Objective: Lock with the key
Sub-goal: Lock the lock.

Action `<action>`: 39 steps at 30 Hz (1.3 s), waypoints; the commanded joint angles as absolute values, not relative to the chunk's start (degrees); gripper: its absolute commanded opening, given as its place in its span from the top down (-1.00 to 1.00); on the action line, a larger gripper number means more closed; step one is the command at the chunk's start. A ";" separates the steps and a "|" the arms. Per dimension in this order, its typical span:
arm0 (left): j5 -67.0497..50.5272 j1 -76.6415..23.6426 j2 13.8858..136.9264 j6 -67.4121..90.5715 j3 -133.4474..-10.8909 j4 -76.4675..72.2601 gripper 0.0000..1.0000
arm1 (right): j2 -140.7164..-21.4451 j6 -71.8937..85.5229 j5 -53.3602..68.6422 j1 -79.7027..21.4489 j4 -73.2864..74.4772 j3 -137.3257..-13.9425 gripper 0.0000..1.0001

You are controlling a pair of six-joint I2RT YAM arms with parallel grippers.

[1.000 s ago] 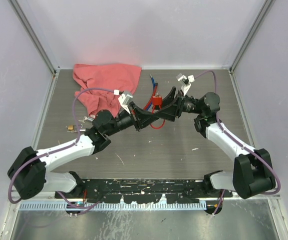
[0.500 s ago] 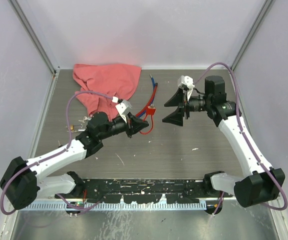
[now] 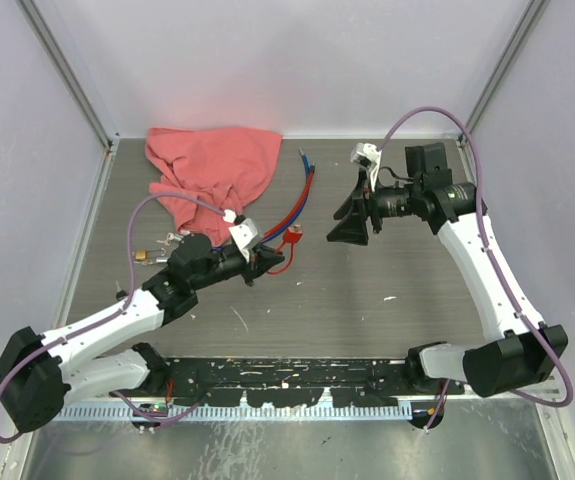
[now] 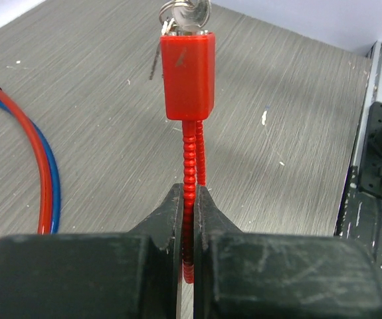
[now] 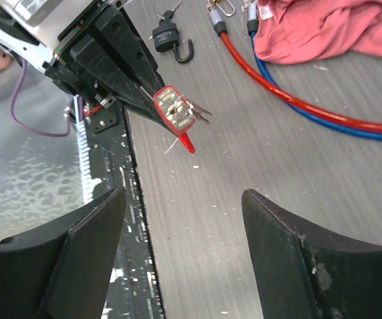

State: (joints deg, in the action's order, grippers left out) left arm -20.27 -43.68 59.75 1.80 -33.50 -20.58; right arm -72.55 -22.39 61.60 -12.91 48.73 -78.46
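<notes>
A red lock body [image 4: 187,76] hangs on a beaded red cable [image 4: 189,156], with a silver key [image 4: 185,13] and its ring stuck in the far end. My left gripper [image 4: 189,199] is shut on that cable just below the body. From above, the lock [image 3: 292,238] sits just off the left gripper [image 3: 259,258]. In the right wrist view the lock [image 5: 171,109] and key [image 5: 192,111] lie ahead and a good way off. My right gripper [image 5: 184,199] is open and holds nothing. From above, the right gripper [image 3: 350,217] stands to the right of the lock.
A pink cloth [image 3: 212,165] lies at the back left. Red and blue cables [image 3: 304,190] run from it toward the middle. A black padlock [image 5: 169,34] lies beyond the left gripper. A small brass lock [image 3: 145,257] sits by the left arm. The black rail [image 3: 287,380] lines the near edge.
The two grippers were together at the lock. The right gripper has let go, opened and drawn back to the right. The left gripper has pulled the lock down and to the left.
</notes>
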 commanded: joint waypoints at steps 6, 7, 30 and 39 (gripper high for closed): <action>-15.41 -48.32 60.43 -1.74 -33.95 -22.55 1.00 | -78.32 -13.28 57.46 -16.67 53.73 -85.16 -0.40; -14.78 -48.67 61.00 -1.37 -33.85 -23.03 1.00 | -78.90 -13.27 56.73 -17.35 54.44 -85.33 -0.37; -14.05 -50.28 64.55 -2.01 -35.92 -20.04 1.00 | -82.50 -12.48 52.55 -23.26 54.29 -85.64 0.21; -14.22 -50.54 64.07 -2.29 -36.20 -19.26 1.00 | -82.88 -13.17 49.64 -24.42 54.65 -84.83 0.30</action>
State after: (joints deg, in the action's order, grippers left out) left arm -14.22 -50.15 65.14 -1.08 -33.50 -16.78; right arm -83.02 -13.13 50.83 -23.53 55.35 -83.09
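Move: The red lock stands about 10 cm to the left of my empty right hand, some 3 cm back and 5 cm below; its keys stick out of its face about 2 cm farther out. The red and blue hoses lie on the table roughly 12 cm to that hand's left, 4 cm ahead and 25 cm below. From my left hand, pinching the lock's cable, the lock is about 3 cm ahead, 3 cm right and 3 cm up. I bring my right hand down about 5 cm and some 4 cm left towards the keys and lock, rolling it nearly 20 degrees about its fingers, dipping the tips a little and narrowing the wide-open fingers to about half their gap. My left hand keeps its pinch on the cable and sinks alongside by about 5 cm, easing slightly right and back, fingers tipping a bit farther down. ##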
